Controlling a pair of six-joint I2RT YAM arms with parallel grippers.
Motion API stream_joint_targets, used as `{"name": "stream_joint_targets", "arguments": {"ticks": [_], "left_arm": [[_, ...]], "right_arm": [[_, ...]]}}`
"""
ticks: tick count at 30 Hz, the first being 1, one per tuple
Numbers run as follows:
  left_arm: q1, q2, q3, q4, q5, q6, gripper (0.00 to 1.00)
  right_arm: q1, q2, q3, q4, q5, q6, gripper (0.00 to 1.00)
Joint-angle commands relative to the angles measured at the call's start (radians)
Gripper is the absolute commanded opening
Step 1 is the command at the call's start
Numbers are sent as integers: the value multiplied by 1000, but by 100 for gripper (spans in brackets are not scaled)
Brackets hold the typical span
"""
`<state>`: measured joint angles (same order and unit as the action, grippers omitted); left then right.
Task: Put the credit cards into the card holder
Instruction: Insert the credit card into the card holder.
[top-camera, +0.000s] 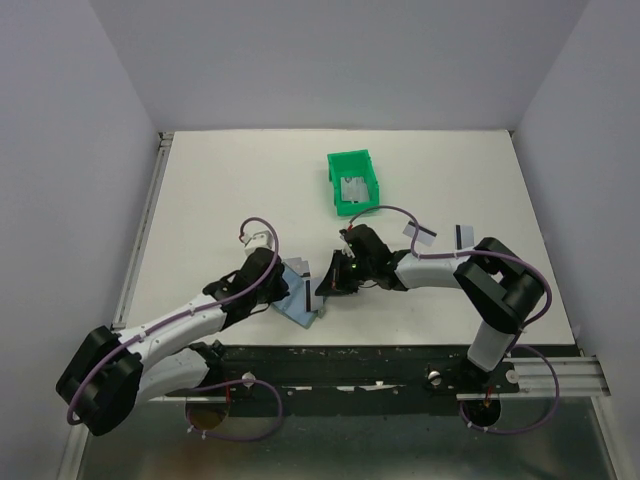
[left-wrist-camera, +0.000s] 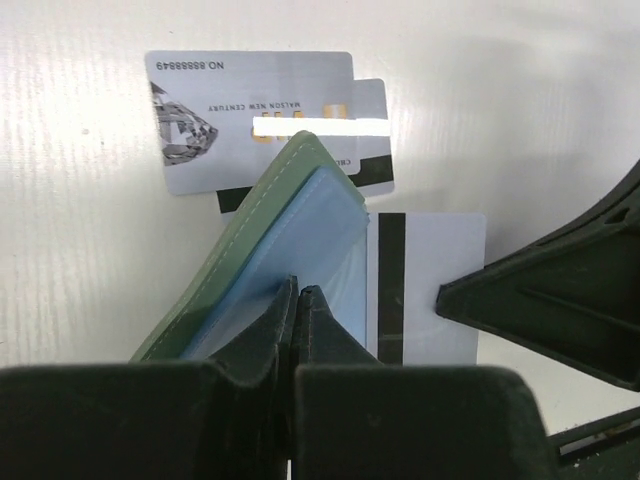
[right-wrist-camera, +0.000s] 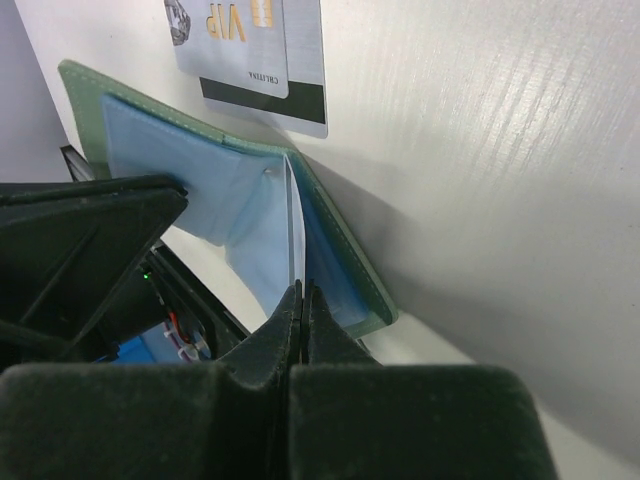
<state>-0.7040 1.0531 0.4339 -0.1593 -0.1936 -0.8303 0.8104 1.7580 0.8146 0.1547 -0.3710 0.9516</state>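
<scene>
The card holder (left-wrist-camera: 250, 255), green outside with pale blue pockets, stands tilted up off the table near the front edge (top-camera: 298, 305). My left gripper (left-wrist-camera: 297, 290) is shut on its blue inner pocket. My right gripper (right-wrist-camera: 302, 292) is shut on a credit card (right-wrist-camera: 296, 225), seen edge-on between the holder's (right-wrist-camera: 345, 255) pockets. In the left wrist view that card (left-wrist-camera: 435, 270) shows its black stripe, partly behind the pocket, with the right fingers (left-wrist-camera: 560, 290) at its outer edge. Two more credit cards (left-wrist-camera: 250, 120) lie overlapped flat on the table just beyond the holder.
A bright green bin (top-camera: 353, 182) with grey items inside stands at the back middle of the white table (top-camera: 220, 200). Both arms meet close together near the table's front edge, the left gripper (top-camera: 284, 287) beside the right gripper (top-camera: 330, 283).
</scene>
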Motion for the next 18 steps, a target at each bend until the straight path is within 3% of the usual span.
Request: {"name": "stream_joint_targets", "arguments": {"ticks": [1,10,18], "left_arm": [[40,-24,17,-46,-32,17,5],[129,13,-11,-82,-75,3,7],[130,128,-44,-14,-23,-18,1]], "right_arm": [[7,12,-3,-72,52,-16,0],[7,-3,8,-109,61,-37,0],[9,-38,11,-116,61,-59,0]]}}
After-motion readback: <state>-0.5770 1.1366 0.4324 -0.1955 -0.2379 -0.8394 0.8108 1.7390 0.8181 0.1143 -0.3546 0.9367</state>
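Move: The card holder's middle lies about 4 cm to the right of the left hand, 2 cm back and 2 cm below, its left part buckled under those fingertips. The held credit card's middle is some 9 cm to that hand's right and 1 cm ahead, and the loose silver cards 8 cm ahead and 2 cm right. From the right hand the holder's middle lies about 8 cm left and 2 cm back. The card holder's left part is drawn out by the left hand's shut fingertips, still on the blue pocket side: they go about 4 cm left and a little forward, then sink nearly 3 cm at the holder's left edge, the hand turning some 10 degrees, mostly counter-clockwise. The right hand stays, keeping its pinch on the credit card at the pocket mouth. ##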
